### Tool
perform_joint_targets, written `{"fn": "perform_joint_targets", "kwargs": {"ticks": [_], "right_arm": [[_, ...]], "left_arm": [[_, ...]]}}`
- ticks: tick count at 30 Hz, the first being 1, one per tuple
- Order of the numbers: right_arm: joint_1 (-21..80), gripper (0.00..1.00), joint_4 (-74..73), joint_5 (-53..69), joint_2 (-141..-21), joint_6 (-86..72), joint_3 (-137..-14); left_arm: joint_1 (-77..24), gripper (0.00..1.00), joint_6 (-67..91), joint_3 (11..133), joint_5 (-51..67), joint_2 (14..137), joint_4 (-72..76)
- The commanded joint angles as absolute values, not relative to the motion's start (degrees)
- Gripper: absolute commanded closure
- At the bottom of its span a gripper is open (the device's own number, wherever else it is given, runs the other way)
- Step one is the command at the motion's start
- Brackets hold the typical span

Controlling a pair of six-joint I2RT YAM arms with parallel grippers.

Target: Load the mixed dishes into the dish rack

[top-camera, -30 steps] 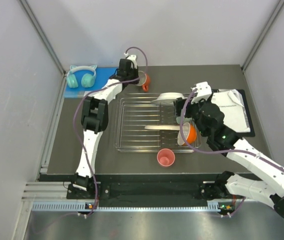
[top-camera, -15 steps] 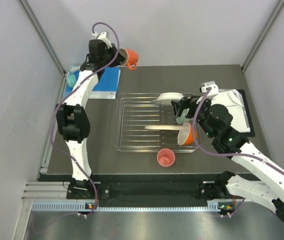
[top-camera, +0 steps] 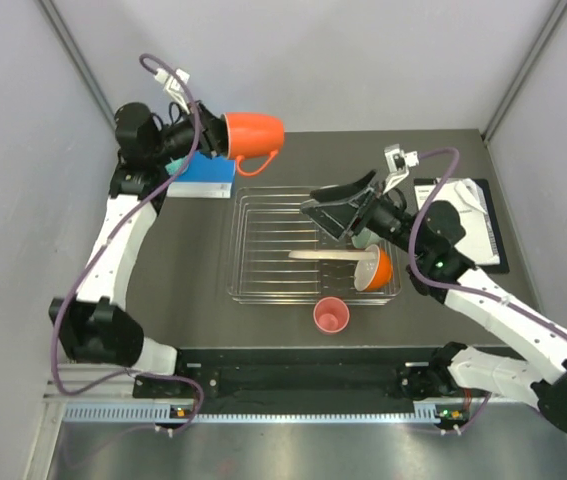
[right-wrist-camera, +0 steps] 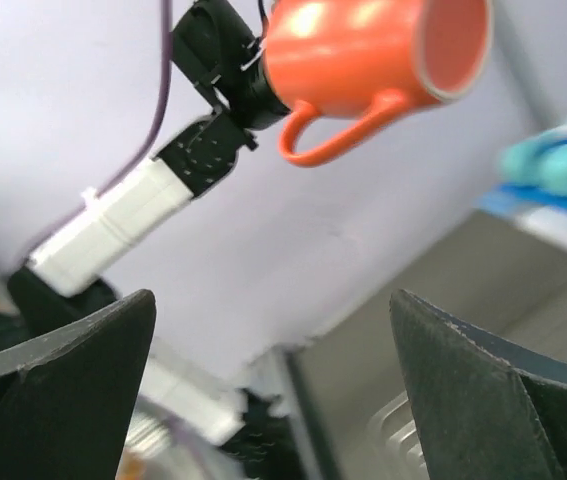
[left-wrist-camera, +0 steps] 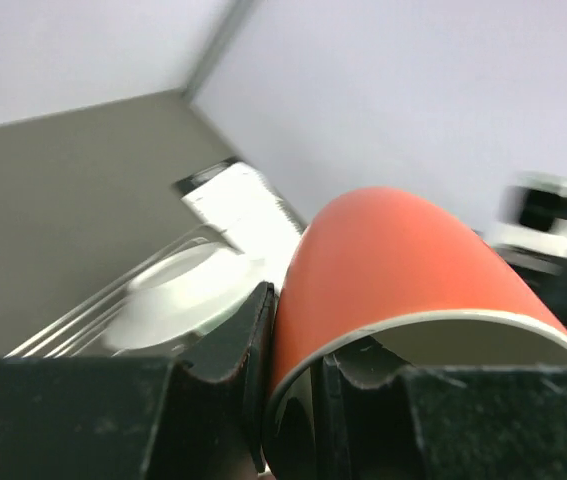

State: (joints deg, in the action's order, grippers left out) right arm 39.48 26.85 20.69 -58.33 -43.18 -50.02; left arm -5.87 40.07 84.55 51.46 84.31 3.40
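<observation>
My left gripper holds the orange handled mug high above the table's back left, the mug on its side with the handle down. In the left wrist view one finger presses the mug from outside and the other sits inside the rim. My right gripper hangs open and empty above the dish rack, its camera facing the mug. In the rack lie a pale plate and the white-inside orange bowl. The pink cup stands on the table in front of the rack.
A black clipboard with white paper lies right of the rack. A blue pad sits at the back left, and blurred teal headphones show in the right wrist view. Grey walls close in the table at the back and both sides.
The left arm has swung up and leftward, lifting the mug from the table's back edge into the air. The right gripper has risen off the rack and tilted upward.
</observation>
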Motion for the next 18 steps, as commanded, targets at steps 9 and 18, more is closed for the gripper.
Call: {"fn": "perform_joint_targets", "kwargs": {"ticks": [9,18], "right_arm": [[45.1,0.0,55.2,27.1,-66.9,-62.9,-48.6],[50.6,0.04,54.4,25.0,-72.6,-58.2,-54.2]], "left_arm": [[-8.3,1.0,47.6,73.9,49.9,66.9,17.4],[-9.6,1.0,47.1,68.0,45.0,63.3,17.0]]}}
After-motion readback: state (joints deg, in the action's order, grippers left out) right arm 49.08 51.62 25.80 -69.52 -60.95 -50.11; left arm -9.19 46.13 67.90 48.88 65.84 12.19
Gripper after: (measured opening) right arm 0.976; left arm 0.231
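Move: My left hand grips the orange mug by its rim, and the open right gripper it is headed for is about 16 cm nearer me and 17 cm to the right, level with it. The dish rack's middle lies some 17 cm right, 2 cm back and 35 cm below. From my right hand the mug is about 16 cm ahead and 12 cm left, at its height; the rack is 14 cm ahead and the pink cup 4 cm back and 4 cm right, both roughly 36 cm below. My right hand swings towards the held mug, about 6 cm left and 6 cm back, dipping slightly before it ends some 3 cm higher; it turns about 20 degrees counter-clockwise, left side rising, fingers still wide open. My left hand keeps its rim grip and draws the mug back 11 cm in a rising arc, then eases 2 cm forward and sinks most of the way down again. ##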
